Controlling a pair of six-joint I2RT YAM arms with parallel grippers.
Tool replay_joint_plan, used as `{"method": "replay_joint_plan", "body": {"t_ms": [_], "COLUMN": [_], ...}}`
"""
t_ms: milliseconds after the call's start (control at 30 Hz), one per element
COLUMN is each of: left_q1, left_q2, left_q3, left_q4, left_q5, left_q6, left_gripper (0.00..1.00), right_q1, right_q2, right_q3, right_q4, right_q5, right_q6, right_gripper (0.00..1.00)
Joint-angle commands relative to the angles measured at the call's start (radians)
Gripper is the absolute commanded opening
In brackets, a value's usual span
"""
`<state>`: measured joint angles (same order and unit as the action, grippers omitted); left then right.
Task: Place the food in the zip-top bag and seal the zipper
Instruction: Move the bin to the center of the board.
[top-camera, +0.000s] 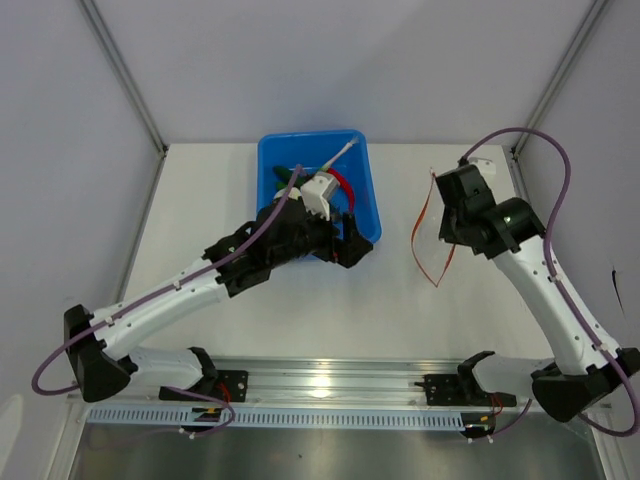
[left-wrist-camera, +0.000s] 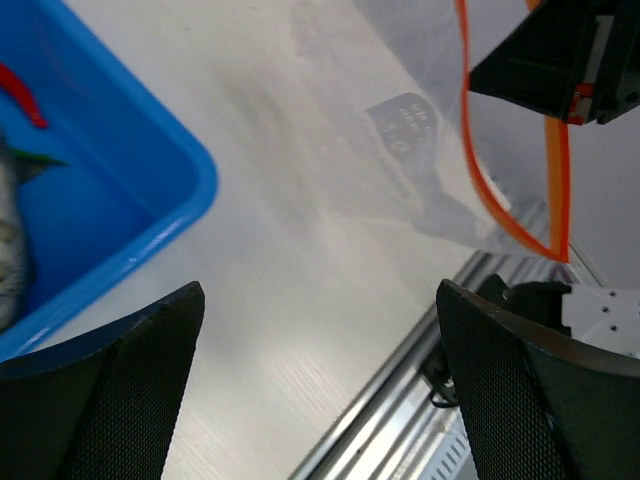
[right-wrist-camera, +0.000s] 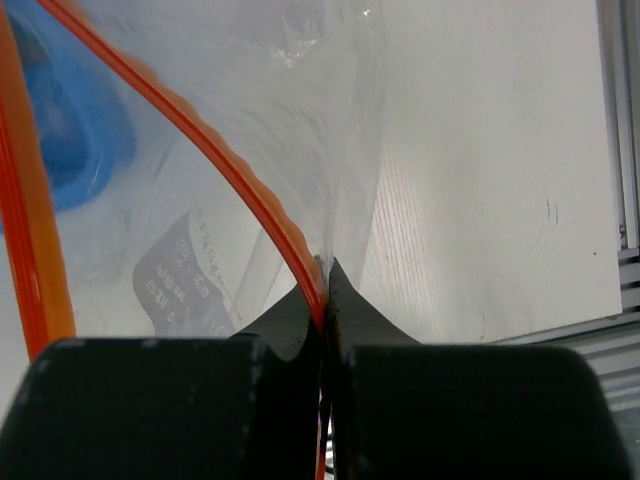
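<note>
The food lies in a blue bin: a red chili, dark green pods and a whitish stalk. The left wrist view shows the chili and a pale leafy cabbage at the frame's left edge. My left gripper hovers by the bin's near right corner, open and empty. The clear zip-top bag hangs to the right with its mouth spread. My right gripper is shut on the orange-red zipper partway along one side of the mouth.
The blue bin sits at the back centre of the white table, its corner to the right of my left fingers. A metal rail runs along the near edge. Grey walls enclose the table at the back and sides.
</note>
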<state>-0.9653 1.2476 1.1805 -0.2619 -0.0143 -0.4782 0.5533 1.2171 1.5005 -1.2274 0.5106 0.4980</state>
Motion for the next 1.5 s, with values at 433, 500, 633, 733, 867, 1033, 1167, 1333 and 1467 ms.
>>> {"method": "replay_joint_plan", "body": {"t_ms": [433,500,633,733,867,1033,1167,1333,1467], "left_q1": [0.369,0.369,0.367,0.367,0.367,0.367,0.366,0.352,0.333], "left_q2": [0.360,0.410,0.524,0.553,0.562,0.541,0.536,0.460,0.432], "left_q3": [0.251,0.318,0.361,0.319,0.280,0.186,0.122,0.018,-0.028], "left_q4": [-0.056,-0.094,-0.143,-0.119,-0.103,-0.044,-0.043,-0.005,0.018], "left_q5": [0.300,0.278,0.272,0.270,0.258,0.276,0.283,0.251,0.254], "left_q6": [-0.069,-0.059,-0.057,-0.063,-0.062,-0.086,-0.100,-0.120,-0.141], "left_gripper": [0.28,0.27,0.27,0.27,0.27,0.26,0.25,0.23,0.21], "right_q1": [-0.208,-0.208,-0.207,-0.210,-0.214,-0.227,-0.228,-0.228,-0.230], "right_q2": [0.186,0.185,0.186,0.193,0.203,0.219,0.234,0.237,0.240], "right_q3": [0.078,0.076,0.075,0.075,0.069,0.049,0.050,0.049,0.043], "right_q4": [0.263,0.259,0.267,0.275,0.278,0.296,0.302,0.301,0.304], "right_q5": [-0.241,-0.236,-0.231,-0.231,-0.227,-0.219,-0.219,-0.213,-0.205], "right_q6": [-0.161,-0.168,-0.180,-0.188,-0.196,-0.199,-0.213,-0.219,-0.222], "right_gripper": [0.00,0.00,0.00,0.00,0.00,0.00,0.00,0.00,0.00]}}
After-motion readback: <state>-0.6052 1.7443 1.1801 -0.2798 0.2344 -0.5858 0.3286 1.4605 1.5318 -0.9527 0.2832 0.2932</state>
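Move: The blue bin's middle is about 28 cm ahead of my left hand, 4 cm left and 25 cm lower. In the bin, the fish lies some 18 cm ahead of that hand and 4 cm left, and the red pepper 29 cm ahead and 3 cm right. The open bag hangs about 19 cm to its right and 3 cm farther out. From my right hand the bin is about 26 cm ahead and 25 cm left. I swing my left hand about 16 cm forward over the bin's near rim, narrowing its wide-open fingers to a small gap. I lower it some 20 cm in all and tip it about 30 degrees further down, drawing back some 5 cm along the way, fingertips inside against the near wall to drag the bin towards me. My right hand keeps pinching the bag's zip edge and carries it forward about 10 cm, sinking slightly. ##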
